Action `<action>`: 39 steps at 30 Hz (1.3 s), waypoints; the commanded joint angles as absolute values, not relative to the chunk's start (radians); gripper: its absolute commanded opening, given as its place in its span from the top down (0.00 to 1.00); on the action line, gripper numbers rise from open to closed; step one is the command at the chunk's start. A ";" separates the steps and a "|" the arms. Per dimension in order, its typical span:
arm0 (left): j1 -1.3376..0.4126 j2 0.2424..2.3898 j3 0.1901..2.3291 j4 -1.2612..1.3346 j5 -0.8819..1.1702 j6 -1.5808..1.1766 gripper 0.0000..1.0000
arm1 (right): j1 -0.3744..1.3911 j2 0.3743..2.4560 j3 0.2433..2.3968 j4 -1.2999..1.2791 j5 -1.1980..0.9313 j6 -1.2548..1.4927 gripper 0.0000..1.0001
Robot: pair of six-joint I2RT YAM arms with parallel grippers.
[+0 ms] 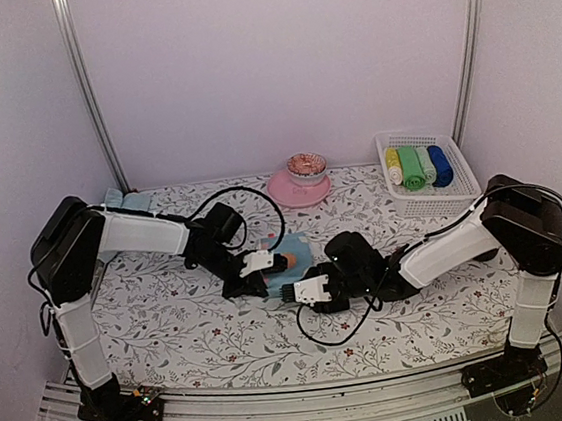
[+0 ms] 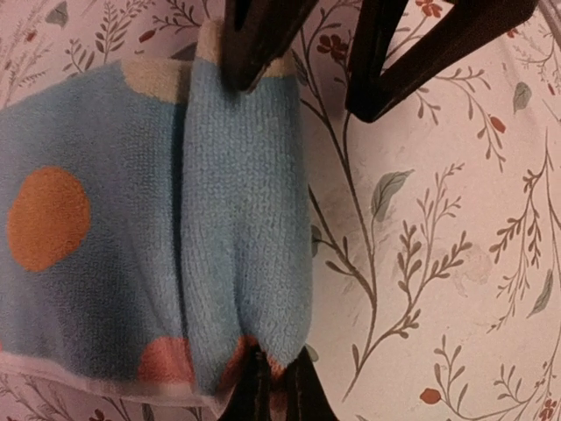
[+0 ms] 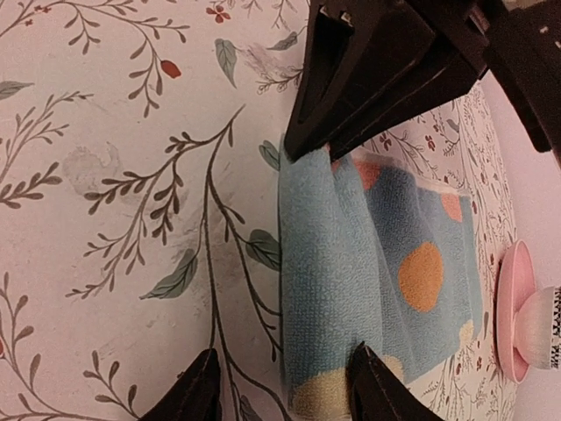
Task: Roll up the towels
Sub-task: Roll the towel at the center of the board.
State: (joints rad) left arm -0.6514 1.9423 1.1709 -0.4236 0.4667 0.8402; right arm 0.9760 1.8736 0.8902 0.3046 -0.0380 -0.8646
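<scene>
A pale blue towel [image 1: 297,253] with orange and cream dots lies flat on the flowered tablecloth, one long edge turned over into a narrow roll [image 2: 245,219]. My left gripper [image 1: 264,264] [image 2: 275,388] is shut on one end of that rolled edge. At the other end, my right gripper [image 1: 304,291] [image 3: 286,391] stands open. One of its fingertips [image 3: 377,386] rests on the towel [image 3: 412,237] and the other is on the cloth beside the roll. Another pale blue towel [image 1: 127,198] lies at the back left.
A white basket [image 1: 384,140] at the back right holds rolled towels in yellow, green and blue. A pink plate [image 1: 294,191] with a small bowl [image 1: 306,165] on it stands at the back centre, just beyond the towel. Cables loop over both arms.
</scene>
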 commanded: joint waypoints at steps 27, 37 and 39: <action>-0.594 1.837 1.099 -0.414 0.460 0.810 0.73 | 0.997 1.998 1.107 0.054 -0.024 -0.758 0.93; -0.589 1.552 0.730 -0.031 0.362 0.847 0.45 | 0.954 2.024 1.252 -0.207 -0.274 -0.611 0.95; -0.590 1.511 0.662 0.040 0.348 0.876 0.46 | 0.946 2.037 1.294 -0.260 -0.311 -0.590 0.96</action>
State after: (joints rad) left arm -0.6022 1.5753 0.7727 -0.1532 0.3950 0.8230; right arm 0.9607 2.0079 1.2163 -0.1024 -0.1726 -0.6678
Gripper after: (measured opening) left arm 0.542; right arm 0.081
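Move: The towel's rolled edge lies crosswise. The open right hand aims at its right end, about 3 cm ahead, 2 cm left and 2 cm below; the flat part's middle is some 9 cm ahead and 7 cm left, the pink plate roughly 29 cm ahead and 3 cm left. The left hand already has the roll's left end between its fingers; from there the right end is about 10 cm right and 1 cm ahead, the flat middle 7 cm ahead and 5 cm right. Forward, with a little left and down, the right hand eases about 3 cm onto the roll's right end and closes to pinch it, then draws back about 3 cm and slightly left, fingers tipping down some 25 degrees. The left hand holds the other end until that grip is made, then opens and withdraws about 5 cm left, rising 3 cm and easing back. ##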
